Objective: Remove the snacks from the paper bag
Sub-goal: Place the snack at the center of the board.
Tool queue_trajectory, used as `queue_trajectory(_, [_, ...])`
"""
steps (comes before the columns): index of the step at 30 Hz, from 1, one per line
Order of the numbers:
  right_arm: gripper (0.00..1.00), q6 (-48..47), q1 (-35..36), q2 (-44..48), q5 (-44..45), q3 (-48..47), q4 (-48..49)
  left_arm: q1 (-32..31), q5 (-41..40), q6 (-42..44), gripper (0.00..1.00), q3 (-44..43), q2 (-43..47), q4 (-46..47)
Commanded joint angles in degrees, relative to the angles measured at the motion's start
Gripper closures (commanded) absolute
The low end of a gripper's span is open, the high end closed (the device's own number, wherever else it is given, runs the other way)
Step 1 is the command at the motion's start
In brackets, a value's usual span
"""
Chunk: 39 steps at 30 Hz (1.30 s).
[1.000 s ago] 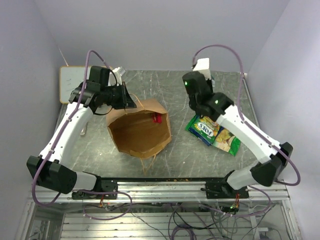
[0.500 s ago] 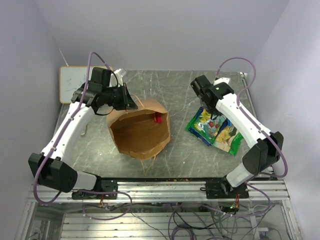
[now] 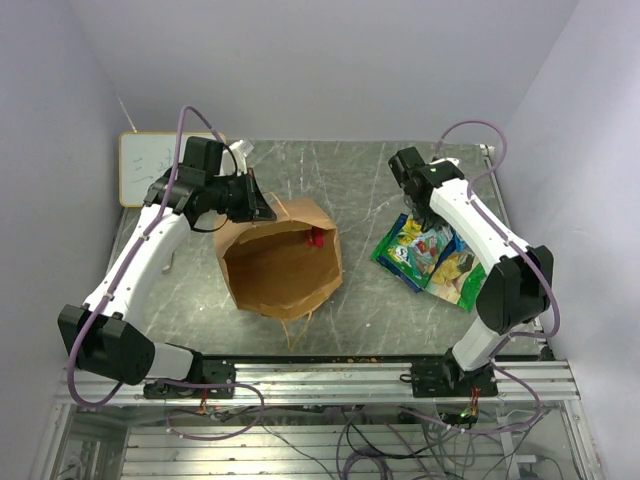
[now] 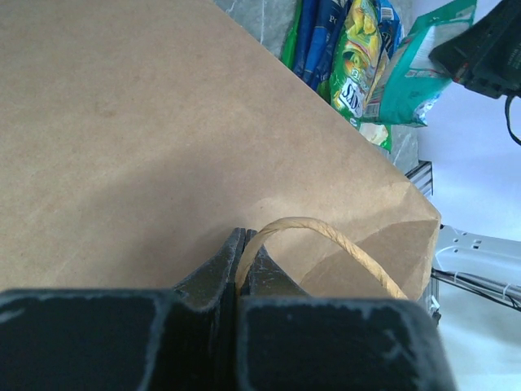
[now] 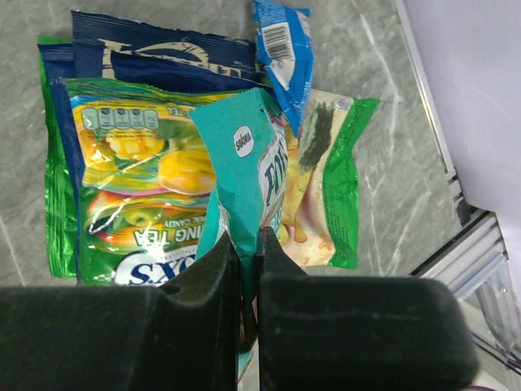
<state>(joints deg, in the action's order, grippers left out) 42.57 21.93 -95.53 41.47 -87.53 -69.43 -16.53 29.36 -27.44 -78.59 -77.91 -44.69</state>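
The brown paper bag [image 3: 280, 262] lies open on the table, with a red snack [image 3: 315, 238] showing inside near its right wall. My left gripper [image 3: 262, 208] is shut on the bag's twisted paper handle [image 4: 326, 232] at the back rim; the left wrist view shows the handle pinched between the jaws [image 4: 244, 244]. My right gripper [image 5: 248, 244] is shut on a teal snack packet [image 5: 244, 163], which hangs over a pile of snacks [image 3: 425, 262] to the right of the bag. In that pile are a green and yellow packet [image 5: 138, 187], dark blue packets [image 5: 163, 57] and a green-edged one [image 5: 334, 187].
A small whiteboard [image 3: 150, 168] leans at the back left corner. The table's right edge and a metal rail [image 5: 472, 244] run close beside the pile. Both arms' cables loop above the table.
My right arm has come down and turned, lowering the teal packet over the pile. The left gripper and the bag have stayed put.
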Motion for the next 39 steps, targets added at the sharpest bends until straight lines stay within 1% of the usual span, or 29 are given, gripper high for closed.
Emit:
queue_trajectory(1, [0.94, -0.8, -0.2, -1.9, -1.3, -2.1, 3.4, 0.5, 0.4, 1.2, 0.93, -1.5, 0.3, 0.4])
queue_trajectory(7, [0.86, 1.3, -0.5, -5.2, -2.0, -2.6, 7.5, 0.6, 0.3, 1.6, 0.93, -2.3, 0.3, 0.3])
queue_trajectory(8, [0.84, 2.0, -0.6, -6.0, -2.1, -2.9, 7.9, 0.6, 0.3, 1.6, 0.93, -2.5, 0.2, 0.3])
queue_trajectory(10, [0.82, 3.5, -0.6, -7.5, -1.8, -3.7, 7.4, 0.6, 0.5, 1.5, 0.93, -2.7, 0.1, 0.4])
queue_trajectory(20, [0.79, 4.3, -0.7, -9.4, -1.6, -1.1, 11.9, 0.9, 1.2, 0.4, 0.93, -0.6, 0.9, 1.6])
queue_trajectory(27, [0.77, 5.0, -0.8, -8.6, -4.6, 2.7, 16.1, 0.9, 1.7, -0.6, 0.93, -1.2, 1.3, 2.0])
queue_trajectory(32, [0.75, 5.3, -0.8, -8.7, -5.4, 3.6, 17.9, 0.9, 2.5, -1.3, 0.93, -1.4, 1.6, 2.2])
queue_trajectory(33, [0.73, 5.2, -0.8, -8.6, -5.6, 3.6, 18.2, 0.9, 2.5, -1.5, 0.93, -1.5, 1.7, 2.1])
queue_trajectory(39, [0.53, 5.0, -0.8, -6.4, -6.9, 2.9, 18.6, 0.9, 3.2, -3.1, 0.93, -0.7, 2.5, 3.2])
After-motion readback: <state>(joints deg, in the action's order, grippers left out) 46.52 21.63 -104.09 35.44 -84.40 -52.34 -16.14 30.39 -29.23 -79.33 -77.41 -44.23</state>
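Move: Underneath the right hand, which already pinches the teal Fox's bag by its top edge, lies the snack pile with a yellow jelly bag on top, roughly 14 cm below and about 2 cm to the left. A small blue packet lies some 5 cm farther out than this hand and 8 cm to its right; a green chips bag is about 6 cm back and 8 cm right. From the left hand, the pile is roughly 38 cm to the right, 3 cm farther out and 22 cm down. Sinking about 6 cm while reaching some 5 cm forward and 4 cm left, the right hand brings the teal Fox's bag's top edge down towards the pile. Its fingers part a little early on the way and wider at the end, letting go of the bag, as the wrist rolls about 10 degrees, its left side rising. ##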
